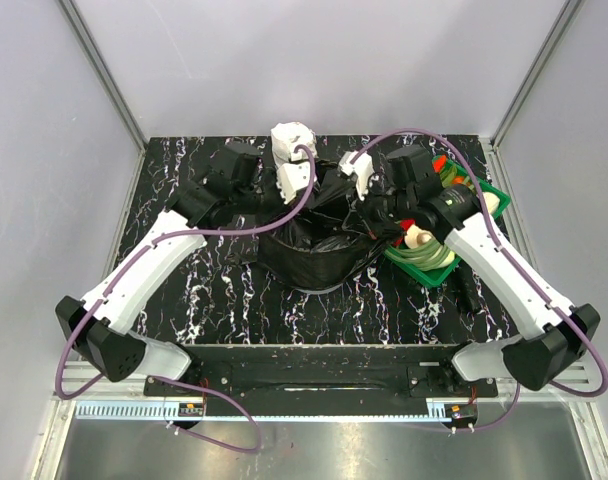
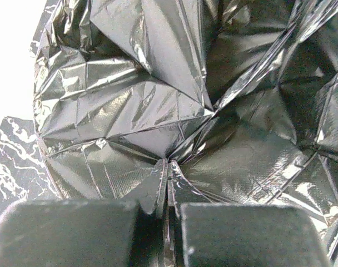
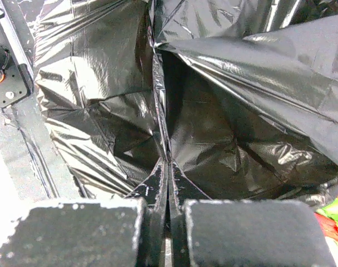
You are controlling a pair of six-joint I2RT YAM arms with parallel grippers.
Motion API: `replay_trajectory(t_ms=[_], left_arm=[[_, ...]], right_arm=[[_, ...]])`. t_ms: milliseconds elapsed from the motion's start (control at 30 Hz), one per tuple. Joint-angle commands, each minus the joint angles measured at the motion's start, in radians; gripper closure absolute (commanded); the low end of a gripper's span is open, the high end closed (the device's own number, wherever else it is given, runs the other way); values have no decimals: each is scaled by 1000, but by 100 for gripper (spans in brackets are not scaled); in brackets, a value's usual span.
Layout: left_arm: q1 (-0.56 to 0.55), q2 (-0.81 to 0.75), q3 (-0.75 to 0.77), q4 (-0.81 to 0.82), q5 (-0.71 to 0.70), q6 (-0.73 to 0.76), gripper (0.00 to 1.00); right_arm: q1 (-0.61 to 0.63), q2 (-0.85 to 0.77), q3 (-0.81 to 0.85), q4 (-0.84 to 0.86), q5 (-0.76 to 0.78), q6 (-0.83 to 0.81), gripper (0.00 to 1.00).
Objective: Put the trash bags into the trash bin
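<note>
The black glossy trash bag (image 1: pixel 314 240) is spread over the middle of the table and fills both wrist views. It drapes over the trash bin, of which only a light-grey curved edge (image 1: pixel 316 288) shows at the front. My left gripper (image 1: pixel 296 185) is shut on a fold of the bag (image 2: pixel 130 111) at its back left; its fingertips (image 2: pixel 158 183) pinch the film. My right gripper (image 1: pixel 360 185) is shut on another fold of the bag (image 3: pixel 224 139) at its back right; its fingertips (image 3: pixel 158 178) pinch the film too.
A green basket (image 1: pixel 481 187) of vegetables stands right of the bag, under my right arm; a corner of it shows in the right wrist view (image 3: pixel 336 208). The black marbled table (image 1: pixel 184 290) ends at grey walls left, right and behind.
</note>
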Motion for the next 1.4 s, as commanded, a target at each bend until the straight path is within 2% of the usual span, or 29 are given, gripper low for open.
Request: replay_trajectory(t_ms=[0, 500, 800, 867, 933, 1000, 1033, 1133, 1267, 1367], left_arm=[[-3, -55, -18, 33, -65, 33, 100], [2, -91, 4, -43, -137, 136, 100], [8, -88, -7, -49, -94, 136, 99], [6, -75, 14, -46, -67, 121, 82], [6, -55, 37, -48, -36, 108, 69], [6, -33, 60, -49, -10, 95, 47], [6, -26, 69, -48, 7, 89, 40], [6, -21, 86, -30, 41, 70, 22], [6, -44, 91, 27, 100, 36, 11], [5, -15, 129, 24, 154, 7, 9]], right_arm=[[9, -69, -19, 26, 44, -32, 100], [8, -117, -66, 23, 129, -75, 100], [8, -129, -63, 11, 136, -89, 99], [8, -117, -45, -5, 117, -92, 93], [8, -102, -21, -14, 100, -87, 70], [6, -89, 7, -20, 85, -81, 51], [6, -83, 24, -19, 83, -77, 46], [8, -65, 79, -20, 85, -72, 42], [8, -43, 140, -19, 114, -67, 40], [8, -31, 165, -15, 155, -58, 40]])
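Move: The left hand still pinches the black trash bag over the bin's mouth; the middle of the trash bin under it lies about 4 cm to that hand's right, level ahead and some 16 cm below. The white bundle stands roughly 22 cm ahead of the left hand, straight out. From the right hand, also shut on the bag, the bin's middle is about 6 cm left, 2 cm ahead and 15 cm down; the vegetable crate sits about 18 cm right, 8 cm ahead and low. Outward and apart: the left hand draws its pinch of the bag about 3 cm left while the right draws its own about 2.5 cm right, both wrists tilting a little. Both then open and let go; the left comes back right some 3 cm and rises slightly, while the right lifts about 4 cm, edging forward, off the film. ##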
